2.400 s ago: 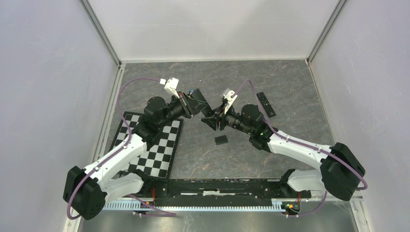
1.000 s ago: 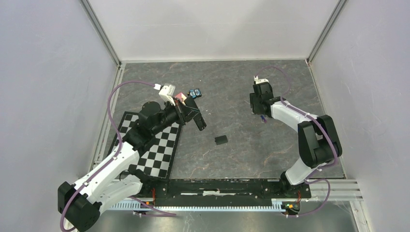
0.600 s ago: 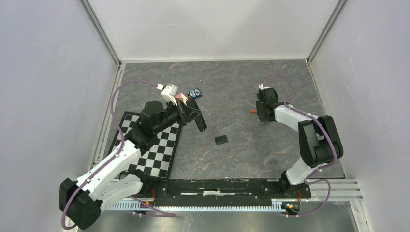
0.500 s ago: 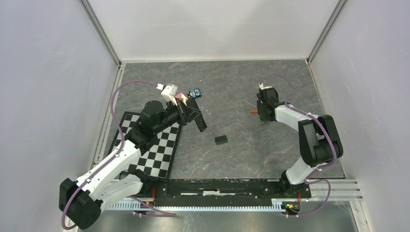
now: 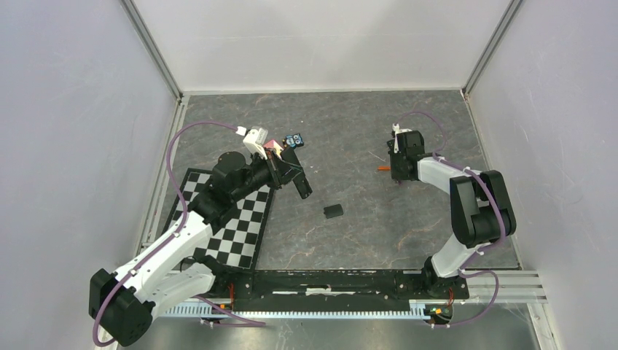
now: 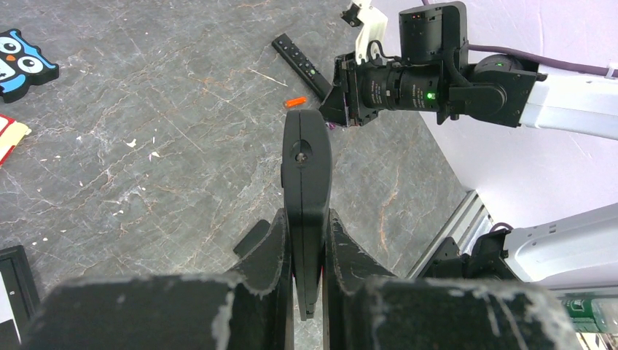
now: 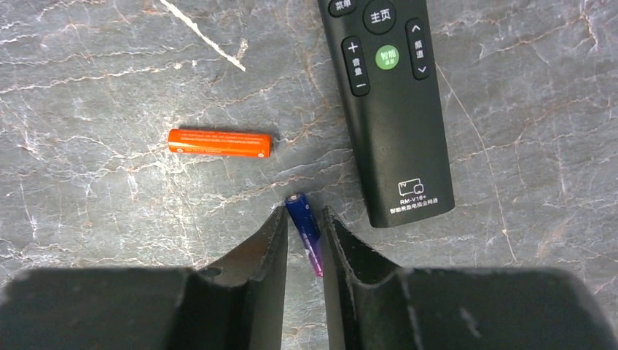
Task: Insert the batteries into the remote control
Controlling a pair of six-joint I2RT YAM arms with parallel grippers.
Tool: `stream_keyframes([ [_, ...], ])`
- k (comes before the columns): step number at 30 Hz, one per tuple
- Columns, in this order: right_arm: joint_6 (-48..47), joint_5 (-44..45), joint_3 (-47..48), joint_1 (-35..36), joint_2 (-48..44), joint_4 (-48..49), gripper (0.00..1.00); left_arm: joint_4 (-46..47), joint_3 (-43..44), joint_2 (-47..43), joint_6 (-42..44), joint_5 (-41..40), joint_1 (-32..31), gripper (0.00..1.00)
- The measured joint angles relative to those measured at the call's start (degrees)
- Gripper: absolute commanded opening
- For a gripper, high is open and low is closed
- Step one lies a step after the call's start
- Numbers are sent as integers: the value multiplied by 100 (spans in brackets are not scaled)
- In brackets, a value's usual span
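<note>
My left gripper [image 6: 306, 215] is shut on a black remote control [image 6: 306, 160] and holds it edge-on above the table's left middle [image 5: 300, 179]. My right gripper [image 7: 304, 211] points down at the table at the back right [image 5: 397, 175]. Its fingers stand narrowly open on either side of a blue-and-purple battery [image 7: 304, 232] that lies slanted on the stone surface, with a slight gap showing. An orange battery [image 7: 218, 143] lies just left of it [image 5: 382, 169]. A second black remote [image 7: 393, 109] lies face up to the right.
A small black cover piece [image 5: 333, 211] lies mid-table. A blue-and-black owl gadget [image 5: 294, 140] sits behind the left gripper, and a checkerboard mat [image 5: 233, 219] lies under the left arm. Walls close in the back and both sides.
The right arm swung from the centre to the back right, came down over the blue-and-purple battery, and its jaws narrowed around it. The left arm kept holding the remote nearly still.
</note>
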Motion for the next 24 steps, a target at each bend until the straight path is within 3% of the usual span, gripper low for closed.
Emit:
stream_keyframes([
  [6, -22, -15, 4, 0, 37, 107, 6, 0, 0, 0, 0, -2, 0, 2],
  [18, 22, -385, -472, 4, -581, 249, 4, 22, 0, 133, -50, 0, 0, 2],
  [24, 361, -1565, -960, 431, -2035, 1147, 4, 238, 0, 354, -245, 4, 0, 2],
])
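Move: Right between the right hand's open fingers, about 1 cm below the hand point, lies the blue-purple battery. The orange battery is some 4 cm ahead of it and 4 cm to its left; the table remote's middle is about 8 cm ahead and 3 cm to the right of the right hand. From the left hand, which holds the other remote up, the blue-purple battery lies roughly 11 cm ahead, 36 cm right and 24 cm down. Closing nearly on the spot, the right fingers pinch the blue-purple battery, then carry it up about 9 cm and left about 8 cm, towards the remote in the left hand. On the way up the fingertips tilt some 20 degrees away from pointing down, the hand's left side rises and it swings slightly counter-clockwise. The left hand keeps its grip, easing down and forward-right under 2 cm. ##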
